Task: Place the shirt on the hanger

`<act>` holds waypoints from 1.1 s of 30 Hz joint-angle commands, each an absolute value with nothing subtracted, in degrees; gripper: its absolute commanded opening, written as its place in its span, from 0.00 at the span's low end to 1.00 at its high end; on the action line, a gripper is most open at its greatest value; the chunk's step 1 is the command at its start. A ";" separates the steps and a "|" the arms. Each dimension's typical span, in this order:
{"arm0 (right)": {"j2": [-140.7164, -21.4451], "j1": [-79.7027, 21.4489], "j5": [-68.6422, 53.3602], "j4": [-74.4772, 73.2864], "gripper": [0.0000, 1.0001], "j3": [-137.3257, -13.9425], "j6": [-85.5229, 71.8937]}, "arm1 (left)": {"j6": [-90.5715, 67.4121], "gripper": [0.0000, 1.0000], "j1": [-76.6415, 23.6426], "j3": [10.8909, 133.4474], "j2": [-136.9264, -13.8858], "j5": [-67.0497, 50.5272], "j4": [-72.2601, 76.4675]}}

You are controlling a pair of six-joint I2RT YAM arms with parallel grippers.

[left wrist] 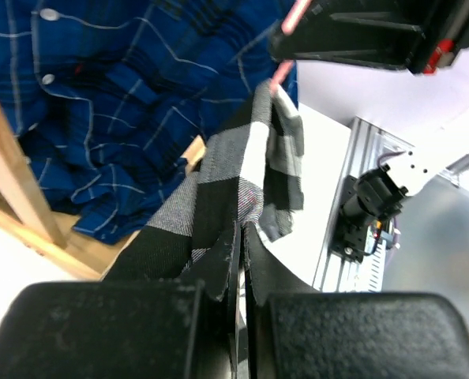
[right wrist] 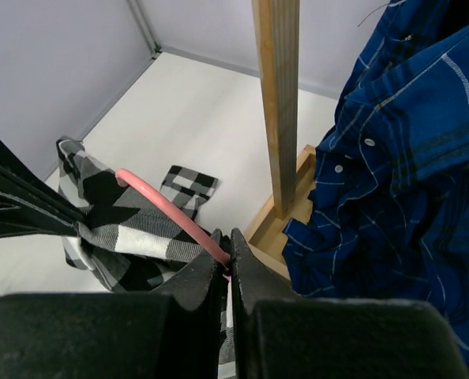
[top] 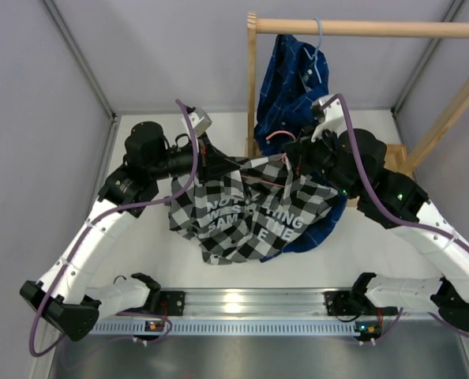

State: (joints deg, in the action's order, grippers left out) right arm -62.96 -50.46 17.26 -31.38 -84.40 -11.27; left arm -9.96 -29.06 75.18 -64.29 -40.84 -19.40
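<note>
The black-and-white check shirt hangs bunched between my two arms above the table. My left gripper is shut on a fold of its cloth; in the left wrist view the jaws pinch the shirt with no gap. My right gripper is shut on the thin pink hanger. In the right wrist view the hanger's hook sticks out from the closed jaws, its free end in the open over the shirt. Most of the hanger is hidden inside the cloth.
A dark blue plaid shirt hangs on a light blue hanger from the wooden rail at the back right. The rack's upright post and base stand just behind my right gripper. Grey walls close in the left and back sides.
</note>
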 commanded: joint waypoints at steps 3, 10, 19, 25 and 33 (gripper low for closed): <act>-62.93 -50.36 17.60 -25.84 0.00 -87.63 -11.52 | -9.93 0.00 -29.62 75.76 -63.37 -38.69 -14.68; -65.92 -50.54 3.26 -25.75 0.00 -87.71 -9.14 | -13.97 0.00 -29.62 80.50 -64.60 -28.04 -14.76; -66.97 -50.45 8.87 -25.22 0.00 -90.26 -8.26 | -13.62 0.00 -29.62 77.96 -65.83 -34.70 -15.82; -68.64 -50.45 14.67 -25.14 0.00 -92.89 -9.22 | -12.75 0.00 -29.71 77.26 -65.31 -37.44 -15.82; -69.35 -50.45 14.07 -25.31 0.00 -93.60 -8.97 | -10.03 0.98 -29.71 78.22 -62.67 -34.46 -16.34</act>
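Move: The left fingers still pinch the shirt's neckline, stretched taut towards the hanger, whose body lies about 8 cm to this hand's right, some 3 cm lower and level with it fore and aft. The rack post stands roughly 15 cm ahead and 1 cm right; the blue shirt hangs some 15 cm ahead and 10 cm right. The right hand keeps hold of the hanger near its hook; the middle of the neckline lies about 5 cm to its left, 2 cm back and 3 cm lower. With the shirt's neckline still pinched, the left hand arcs forward and up about 3 cm, turning some 10 degrees counter-clockwise, eases partly back, then opens wide and lets go of the cloth. Meanwhile the right hand, gripping the hanger, feeds it about 4 cm left towards the left hand with a small dip and a matching turn, then lifts about 3 cm and pushes slightly forward. ##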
